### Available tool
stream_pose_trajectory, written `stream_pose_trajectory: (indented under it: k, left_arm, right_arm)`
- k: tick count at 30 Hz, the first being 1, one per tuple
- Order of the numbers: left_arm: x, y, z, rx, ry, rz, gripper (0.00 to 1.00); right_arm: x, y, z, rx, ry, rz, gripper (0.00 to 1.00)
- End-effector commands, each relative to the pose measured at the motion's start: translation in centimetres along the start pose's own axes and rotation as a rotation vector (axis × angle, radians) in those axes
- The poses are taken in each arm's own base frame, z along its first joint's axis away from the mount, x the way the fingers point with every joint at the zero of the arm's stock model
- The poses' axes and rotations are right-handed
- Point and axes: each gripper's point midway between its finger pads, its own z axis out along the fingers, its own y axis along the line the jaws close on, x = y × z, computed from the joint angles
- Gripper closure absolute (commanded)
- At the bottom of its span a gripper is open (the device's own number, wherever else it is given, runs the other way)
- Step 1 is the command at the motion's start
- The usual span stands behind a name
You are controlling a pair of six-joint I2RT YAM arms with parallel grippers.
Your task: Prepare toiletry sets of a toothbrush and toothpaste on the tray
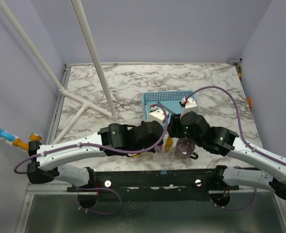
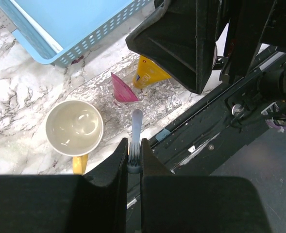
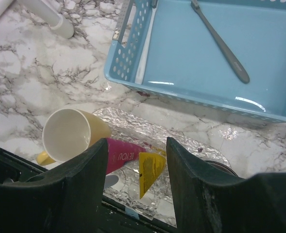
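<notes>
In the left wrist view my left gripper (image 2: 134, 151) is shut on the bristle end of a pale blue toothbrush (image 2: 136, 127). Its handle points down toward the near edge of the clear textured tray (image 2: 98, 93). A pink toothpaste tube (image 2: 122, 90) and a yellow toothpaste tube (image 2: 149, 75) stand upright on that tray. My right gripper (image 3: 137, 148) hangs open above both tubes, the pink tube (image 3: 126, 154) and the yellow tube (image 3: 150, 170) showing between its jaws, neither touched. A grey toothbrush (image 3: 221, 42) lies in the blue basket (image 3: 133, 73).
A yellow mug (image 2: 75, 127) stands left of the tray, close to the pink tube. A translucent purple mug (image 1: 184, 148) sits at the tray's right end. The blue basket (image 1: 168, 98) lies just behind the tray. White pipes (image 1: 92, 53) cross the table's left.
</notes>
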Motion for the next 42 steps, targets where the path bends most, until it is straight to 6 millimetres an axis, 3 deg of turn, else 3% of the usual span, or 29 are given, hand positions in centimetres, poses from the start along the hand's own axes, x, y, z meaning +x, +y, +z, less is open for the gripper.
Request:
stream_pose_trajectory:
  k: [1,42]
  left_arm:
    - [-0.5,-0.1,0.5,-0.015,-0.030,0.013,1.00]
    - [3.1,0.9,4.0,-0.075,-0.008,-0.040,1.00]
  right_arm:
    - [0.5,-0.6,-0.1,0.023,0.002,0.010,0.46]
    - [2.3,-0.8,1.0,0.040,0.044,0.012,0.46]
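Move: The left hand holds the toothbrush above the clear tray, whose middle lies about 2 cm ahead, 3 cm to its right and 14 cm below. The pink toothpaste is some 3 cm ahead and 2 cm right; the white mug stands 2 cm ahead and 7 cm left. From the empty right hand, the yellow toothpaste is about 5 cm back, straight in line sideways and 8 cm below; the dark mug is 6 cm back and 7 cm right. Still pinching the toothbrush, the left hand lowers it about 5.5 cm, almost straight down, towards the tray beside the pink toothpaste, with a brief slowing midway and a roll of only some 5 degrees. The right hand, fingers staying half open, sinks about 2 cm towards the yellow toothpaste without closing on it. ##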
